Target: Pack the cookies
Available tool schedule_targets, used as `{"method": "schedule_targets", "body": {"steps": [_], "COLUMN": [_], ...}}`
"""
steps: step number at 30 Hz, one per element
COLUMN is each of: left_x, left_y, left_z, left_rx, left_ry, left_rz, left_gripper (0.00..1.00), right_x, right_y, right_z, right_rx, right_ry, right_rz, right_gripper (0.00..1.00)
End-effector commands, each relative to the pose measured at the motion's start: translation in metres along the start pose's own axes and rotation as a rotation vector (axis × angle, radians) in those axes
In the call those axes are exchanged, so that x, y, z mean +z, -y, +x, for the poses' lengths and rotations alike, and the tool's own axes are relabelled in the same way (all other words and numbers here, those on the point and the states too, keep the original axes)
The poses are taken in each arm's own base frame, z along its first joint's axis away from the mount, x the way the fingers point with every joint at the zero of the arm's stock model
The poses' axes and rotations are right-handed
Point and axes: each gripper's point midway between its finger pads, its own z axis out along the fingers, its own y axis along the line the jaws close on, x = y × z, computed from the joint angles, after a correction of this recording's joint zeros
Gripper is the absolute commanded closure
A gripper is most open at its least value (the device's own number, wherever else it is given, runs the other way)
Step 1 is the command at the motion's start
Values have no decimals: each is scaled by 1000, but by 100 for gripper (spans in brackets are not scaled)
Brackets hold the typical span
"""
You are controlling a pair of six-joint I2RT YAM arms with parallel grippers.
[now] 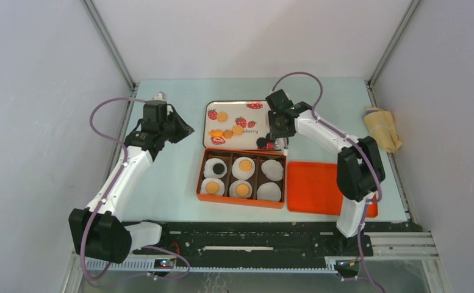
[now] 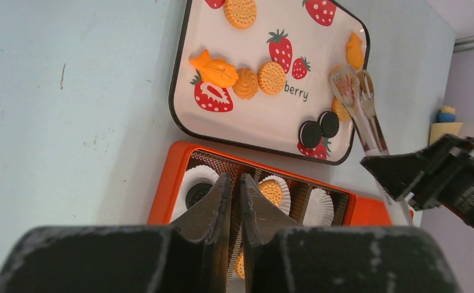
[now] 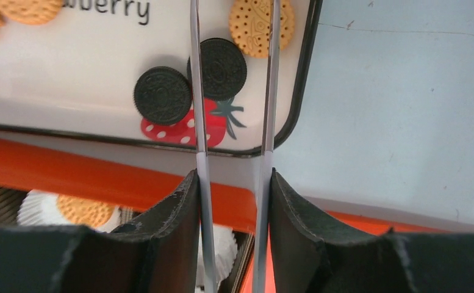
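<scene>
The cookies lie on a strawberry-print tray [image 1: 255, 107]: golden ones [image 1: 222, 116] and two black ones [image 3: 161, 96]. My right gripper [image 3: 233, 174] is shut on metal tongs [image 3: 196, 91]. The tongs' two arms reach past the black cookies to the golden ones at the tray's right side; whether they touch one I cannot tell. An orange box [image 1: 199, 177] in front of the tray holds paper cups, one with a black cookie [image 1: 218, 167] and three with golden ones [image 1: 244, 165]. My left gripper [image 2: 235, 178] hangs left of the tray, shut to a thin slit and holding nothing.
The box's orange lid [image 1: 319, 189] lies flat to the right of the box. A yellow cloth [image 1: 382, 128] sits at the table's right edge. Grey walls and frame posts enclose the table on three sides.
</scene>
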Motion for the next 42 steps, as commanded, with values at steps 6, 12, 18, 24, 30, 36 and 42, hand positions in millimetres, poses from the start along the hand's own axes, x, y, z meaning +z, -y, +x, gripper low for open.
{"method": "schedule_targets", "body": {"steps": [6, 12, 18, 24, 30, 36, 42], "left_x": [-18, -18, -22, -27, -28, -28, -25], "left_y": [23, 24, 30, 39, 41, 39, 39], "left_z": [-23, -21, -21, -22, -19, -20, -19], "left_rx": [25, 20, 57, 75, 72, 73, 75], "left_ry": [71, 65, 73, 86, 83, 91, 76], "left_rz": [71, 79, 90, 105, 108, 96, 97], "left_gripper": [85, 85, 85, 84, 84, 83, 83], "right_x": [-121, -165, -182, -174, -164, -160, -162], "right_y": [-6, -3, -2, -9, -9, -14, -12], "right_z": [-11, 44, 120, 176, 184, 176, 175], "right_rx": [47, -2, -22, -2, -3, -7, -8], "right_ry": [219, 199, 114, 32, 25, 28, 28], "right_rz": [-124, -122, -86, -94, -80, -100, -93], "right_gripper": [84, 84, 84, 83, 83, 83, 53]}}
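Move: The right gripper already holds the tongs, with an orange cookie pinched in their tips about 12 cm ahead of the hand. The empty paper cup in the box's far right compartment lies some 10 cm back, 3 cm left and 8 cm below this hand. The cup with a round cookie is about 11 cm left of that cup and 2 cm farther out, the near right empty cup some 10 cm nearer the base. From the idle left hand, the far right cup lies about 29 cm right, 7 cm back and 18 cm below. Keep the right gripper shut on the tongs and lift the pinched cookie about 12 cm, already drawing back towards the base. Carry it some 25 cm back over the box's far edge, tipping the hand up roughly 10 degrees midway and levelling off again. Sink about 8 cm on the way in, and hold the tongs' tips over the far right empty cup. ##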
